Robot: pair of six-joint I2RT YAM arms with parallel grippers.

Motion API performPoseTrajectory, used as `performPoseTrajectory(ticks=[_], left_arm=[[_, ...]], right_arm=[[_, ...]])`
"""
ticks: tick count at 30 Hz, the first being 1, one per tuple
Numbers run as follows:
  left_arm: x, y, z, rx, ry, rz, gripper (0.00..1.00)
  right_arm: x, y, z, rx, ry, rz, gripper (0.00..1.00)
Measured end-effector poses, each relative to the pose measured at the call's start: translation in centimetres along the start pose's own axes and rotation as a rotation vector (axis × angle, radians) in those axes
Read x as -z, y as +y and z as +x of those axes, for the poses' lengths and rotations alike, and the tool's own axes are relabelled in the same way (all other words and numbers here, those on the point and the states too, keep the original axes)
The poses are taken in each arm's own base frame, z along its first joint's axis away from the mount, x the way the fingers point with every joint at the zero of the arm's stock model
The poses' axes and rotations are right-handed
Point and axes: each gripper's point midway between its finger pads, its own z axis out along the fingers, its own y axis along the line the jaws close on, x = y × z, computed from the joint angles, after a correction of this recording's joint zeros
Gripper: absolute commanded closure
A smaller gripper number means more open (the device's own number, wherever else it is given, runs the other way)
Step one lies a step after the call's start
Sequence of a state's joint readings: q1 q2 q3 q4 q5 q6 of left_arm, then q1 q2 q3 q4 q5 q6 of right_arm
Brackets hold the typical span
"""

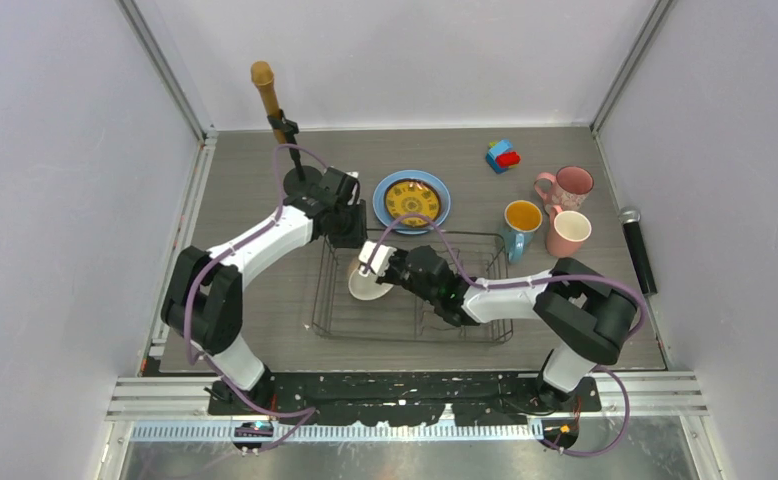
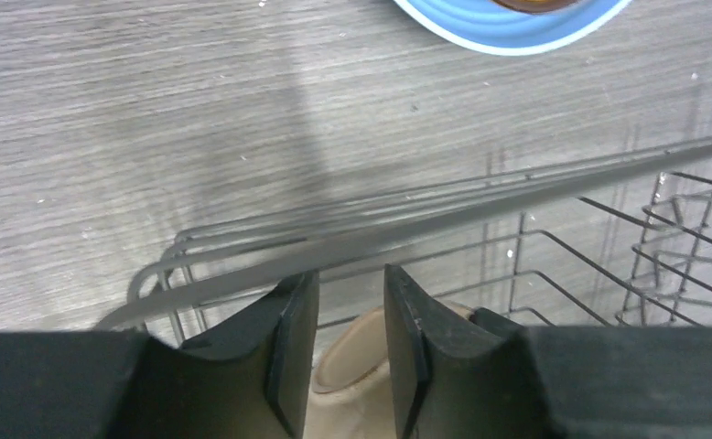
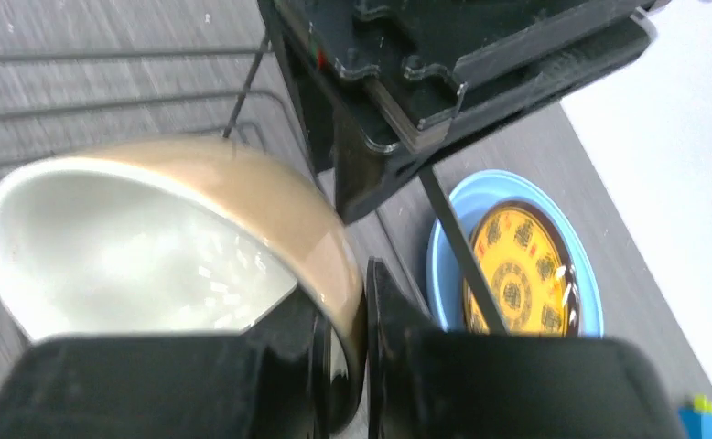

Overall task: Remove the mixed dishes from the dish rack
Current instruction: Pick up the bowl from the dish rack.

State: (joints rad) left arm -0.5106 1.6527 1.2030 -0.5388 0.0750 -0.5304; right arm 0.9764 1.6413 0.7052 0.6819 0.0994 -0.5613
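The dish rack [image 1: 415, 335] stands mid-table. At its left end a beige bowl [image 1: 365, 287] is tipped on edge, and my right gripper [image 1: 383, 272] is shut on its rim. In the right wrist view one finger lies inside the bowl [image 3: 151, 238] and one outside, the right gripper [image 3: 345, 366] pinching the wall. My left gripper [image 1: 350, 230] hovers over the rack's back left corner [image 2: 517, 192]. Its jaws stand slightly apart and hold nothing. The bowl's underside [image 2: 361, 366] shows below the gap of the left gripper [image 2: 350, 279]. The yellow plate [image 1: 412, 200] lies on the light-blue plate [image 1: 438, 190] behind the rack.
A blue mug [image 1: 521, 222], a pink mug [image 1: 568, 233] and a speckled pink mug [image 1: 567, 186] stand right of the rack. A red-blue toy block [image 1: 503, 155] is behind them. A microphone stand [image 1: 275, 110] rises at back left, and a black microphone [image 1: 637, 250] lies at far right.
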Motion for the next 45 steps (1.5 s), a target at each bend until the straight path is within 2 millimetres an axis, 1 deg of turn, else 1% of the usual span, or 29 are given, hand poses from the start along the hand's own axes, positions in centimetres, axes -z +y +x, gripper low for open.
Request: performPoseTrajectory(ticks=[3,4,8,11,13,14,16,18,21,24,27,30,33,36,40,43,45], left_arm=[[0.8,-0.5,-0.1,-0.003,-0.013,0.009,0.58],[1.0,-0.6,-0.2,-0.004,-0.017,0.013,0.57],[1.8,-0.9,-0.6,-0.003,-0.04,0.021,0.48],[2.4,-1.0,-0.9,-0.003,-0.058,0.023,0.32],[3.2,-1.1,-1.2,-0.008,-0.077,0.026,0.08],[3.6,-1.2,-1.4,-0.011,-0.091,0.031,0.01],[4.7,-1.4,-2.0,-0.014,-0.123,0.04,0.0],[6.3,-1.7,-2.6,-0.015,-0.166,0.054,0.0],[9.2,-2.1,-3.7,-0.022,-0.251,0.075,0.0],[12.6,-2.3,-4.5,-0.029,-0.355,0.102,0.0],[15.5,-2.0,-4.2,-0.035,-0.448,0.132,0.0],[17.3,-1.5,-3.1,-0.039,-0.515,0.168,0.0],[18.5,-1.5,-1.8,-0.051,-0.557,0.22,0.0],[19.5,-2.2,-0.7,-0.076,-0.586,0.301,0.0],[20.8,-3.5,-0.4,-0.1,-0.608,0.391,0.0],[20.8,-4.4,-0.2,-0.115,-0.592,0.437,0.0],[20.2,-4.8,0.0,-0.122,-0.559,0.452,0.0]], right_arm=[[0.3,-0.7,0.0,0.003,-0.004,0.058,0.97],[0.3,-0.8,-0.1,0.009,-0.003,0.063,0.99],[0.4,-0.9,-0.7,0.018,-0.02,0.08,0.99],[0.3,-1.0,-1.2,0.023,-0.036,0.089,0.99],[0.4,-1.0,-1.5,0.023,-0.044,0.094,0.99],[0.4,-1.0,-1.6,0.022,-0.048,0.096,0.99],[0.6,-1.2,-2.0,0.013,-0.056,0.1,0.99],[1.0,-1.5,-2.6,-0.006,-0.066,0.107,0.99],[2.1,-2.5,-3.9,-0.066,-0.085,0.129,0.99],[3.4,-3.4,-5.0,-0.145,-0.078,0.145,0.99],[4.3,-4.2,-6.0,-0.227,-0.053,0.15,0.99],[5.6,-4.8,-6.9,-0.313,-0.046,0.157,0.99],[7.0,-5.1,-7.2,-0.395,-0.035,0.161,0.99],[7.6,-5.4,-7.2,-0.471,0.021,0.156,0.99],[8.3,-6.6,-7.6,-0.597,0.127,0.142,0.99],[8.7,-7.9,-7.9,-0.689,0.205,0.128,0.99],[8.6,-8.6,-7.7,-0.743,0.258,0.109,0.99]])
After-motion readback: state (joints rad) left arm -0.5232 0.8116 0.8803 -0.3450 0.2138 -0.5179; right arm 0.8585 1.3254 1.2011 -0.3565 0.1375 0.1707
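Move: The bowl, rim already between the right fingers, has its middle about 4 cm back, 1 cm left and 2 cm below the right hand, and roughly 6 cm back, 1 cm right and 4 cm below the left. The stacked blue and yellow plates sit about 13 cm ahead, 8 cm right and 10 cm below the right hand; the dish rack's middle is some 3 cm back, 9 cm right and 9 cm below it. The bowl stays pinched by the rim in the right hand, which carries it up about 13 cm out of the dish rack, slowly at first, drifting half as far right while the fingers tip downward and swing clockwise. Beside it the left hand opens wide and withdraws, up some 18 cm and then also back, its fingers tilting outward and up. ##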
